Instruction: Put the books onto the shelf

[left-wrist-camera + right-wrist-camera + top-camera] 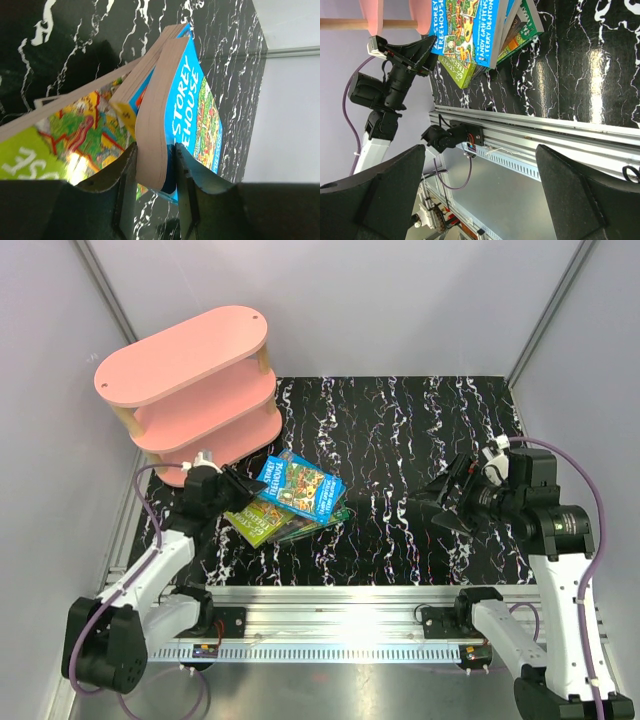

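Several books lie in a loose pile on the black marbled mat, just in front of the pink three-tier shelf [190, 370]. The bright blue book [300, 485] is on top, over a green one [255, 523] and a darker one [322, 523]. My left gripper [243, 485] is at the pile's left side. In the left wrist view its fingers [125, 172] press both faces of the blue book [192, 110] at its page edge, lifting that edge off the green book [65, 130]. My right gripper [435, 508] hangs open to the right of the pile, nothing between its fingers.
The shelf stands at the mat's back left corner, close to the left wall. An aluminium rail [330, 615] runs along the near edge with both arm bases on it. Grey walls enclose the mat on three sides.
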Tool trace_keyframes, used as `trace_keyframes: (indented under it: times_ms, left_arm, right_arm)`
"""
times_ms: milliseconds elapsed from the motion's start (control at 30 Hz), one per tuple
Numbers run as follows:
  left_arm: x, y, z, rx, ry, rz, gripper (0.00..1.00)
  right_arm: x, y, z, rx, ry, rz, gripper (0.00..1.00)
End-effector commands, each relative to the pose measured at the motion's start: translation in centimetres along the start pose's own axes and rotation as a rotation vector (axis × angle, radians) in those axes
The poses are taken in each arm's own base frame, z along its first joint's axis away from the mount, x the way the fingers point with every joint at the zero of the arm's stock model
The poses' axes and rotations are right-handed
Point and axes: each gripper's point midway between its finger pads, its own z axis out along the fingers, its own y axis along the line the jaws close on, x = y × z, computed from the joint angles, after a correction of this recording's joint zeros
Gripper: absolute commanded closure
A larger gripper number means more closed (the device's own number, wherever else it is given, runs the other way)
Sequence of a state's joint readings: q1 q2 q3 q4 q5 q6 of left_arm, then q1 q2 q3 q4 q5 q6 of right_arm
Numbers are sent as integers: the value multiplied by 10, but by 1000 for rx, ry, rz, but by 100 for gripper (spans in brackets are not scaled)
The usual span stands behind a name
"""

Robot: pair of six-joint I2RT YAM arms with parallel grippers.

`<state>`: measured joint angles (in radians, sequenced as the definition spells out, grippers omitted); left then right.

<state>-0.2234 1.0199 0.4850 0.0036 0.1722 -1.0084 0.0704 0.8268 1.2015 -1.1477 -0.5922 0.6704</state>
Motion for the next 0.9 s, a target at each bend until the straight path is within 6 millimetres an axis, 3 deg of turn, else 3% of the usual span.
trace_keyframes:
  times_ms: [0,267,633,867]
  left_arm:
    - [7,22,-15,-107,30,87,100]
    - [7,25,-49,-150,4,99,100]
    - [6,28,-120,-176,-78,94,100]
    - [-16,4,-149,-145,-178,71,100]
  right_arm:
    - [1,10,-4,-51,-19,-23,0]
    - [12,12,-9,-93,-24,-22,0]
    - [33,11,-14,-159,-13,-5,0]
    - [45,23,-23,-207,30,-23,0]
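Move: Ahead and to the left of the left hand, the pink shelf's middle stands roughly 15 cm farther out and 12 cm to the left, about 6 cm higher. The hand already grips the left end of the blue treehouse book, whose middle is some 10 cm to its right and level with it. The green treehouse book lies about 8 cm back, straight below, some 5 cm down. From the right hand the shelf is roughly 28 cm ahead, 46 cm left, 10 cm lower. Drawing the pinched blue treehouse book back off the pile, the left hand travels about 11 cm towards its own base, some 6 cm to the left and as much up, away from the shelf and speeding up after a slow start. Its wrist rolls left side up by about 10 degrees and turns slightly counter-clockwise; the fingers keep their hold. The open, empty right hand eases back a few centimetres. ##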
